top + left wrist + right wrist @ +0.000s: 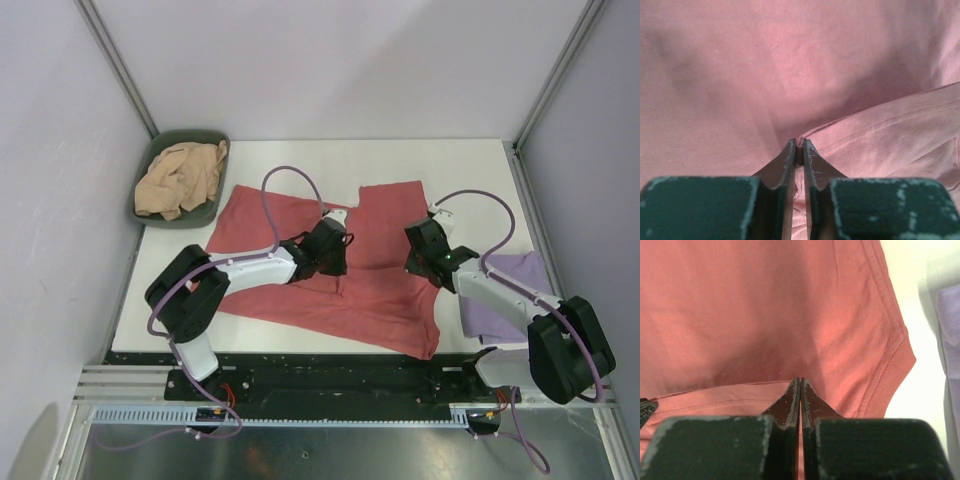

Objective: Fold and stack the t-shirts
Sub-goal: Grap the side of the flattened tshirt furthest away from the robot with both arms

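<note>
The salmon-red t-shirt (380, 295) lies spread across the middle of the white table (300, 160). Both grippers are low over its centre. My left gripper (330, 250) (800, 145) has its jaws almost together, with the stitched hem of a folded-over layer (880, 130) pinched at the tips. My right gripper (425, 255) (800, 381) is shut, and the hem band (715, 397) runs right into its tips. The pale lavender t-shirt (515, 290) (952, 315) lies flat at the right edge. The tan-beige t-shirt (180, 178) is crumpled at the back left.
A dark green oval bin (190, 136) at the back-left corner holds the tan shirt. Metal frame posts and pale walls close in the table on three sides. Purple cables loop above both arms. Bare white table (920, 390) shows between the red and lavender shirts.
</note>
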{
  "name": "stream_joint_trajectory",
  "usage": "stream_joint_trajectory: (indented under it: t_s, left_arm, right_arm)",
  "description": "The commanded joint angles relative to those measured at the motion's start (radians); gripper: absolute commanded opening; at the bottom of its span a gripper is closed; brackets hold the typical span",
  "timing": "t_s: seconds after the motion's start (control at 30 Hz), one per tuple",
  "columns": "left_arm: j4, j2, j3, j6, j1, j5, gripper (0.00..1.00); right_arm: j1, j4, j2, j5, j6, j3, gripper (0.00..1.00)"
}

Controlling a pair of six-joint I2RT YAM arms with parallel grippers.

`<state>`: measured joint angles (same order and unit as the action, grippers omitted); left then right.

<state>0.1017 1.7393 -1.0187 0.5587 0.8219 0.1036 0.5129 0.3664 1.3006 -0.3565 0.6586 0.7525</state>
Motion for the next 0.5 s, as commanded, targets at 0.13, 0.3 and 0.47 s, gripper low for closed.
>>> stream_joint_trajectory:
  t_s: [0.13,0.3,0.47]
  left_arm:
    - [-0.060,-0.057,-0.005,0.007,-0.062,0.024,0.43]
    - [-0.061,-0.091,-0.076,-0.031,-0.188,-0.008,0.59]
    - [-0.058,-0.032,-0.193,-0.066,-0.350,0.007,0.59]
  right_arm:
    - [-0.039,-0.041,0.030,-0.023,-0.040,0.038,0.25]
    - [-0.116,-0.040,0.010,0.044,-0.072,0.082,0.48]
    - [-0.126,-0.039,0.076,0.096,-0.077,0.176,0.48]
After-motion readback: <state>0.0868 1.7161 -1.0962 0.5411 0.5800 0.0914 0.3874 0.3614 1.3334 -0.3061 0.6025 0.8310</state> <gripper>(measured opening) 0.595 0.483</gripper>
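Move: Both hands are at the edge of the t-shirt's folded-in near part. The shirt's far left corner lies about 19 cm ahead and 23 cm to the left of the left hand, just below its height; the bin with the beige cloth stands some 14 cm farther left, about level with that corner. For the right hand, the far sleeve is roughly 18 cm ahead, 4 cm left and 3 cm lower, with the purple t-shirt about 21 cm to its right and 5 cm back. Both grippers, still nipping the edge of the folded-in near part at the start, spread to about half open and let go; the left then speeds off forward and to the left over the red cloth, rising, towards the shirt's far left corner, about 9 cm forward and 6 cm left, turning slightly counter-clockwise. The right slips a couple of centimetres right as it opens, then goes about 3 cm forward and lifts clear of the folded layer, towards the far sleeve. ##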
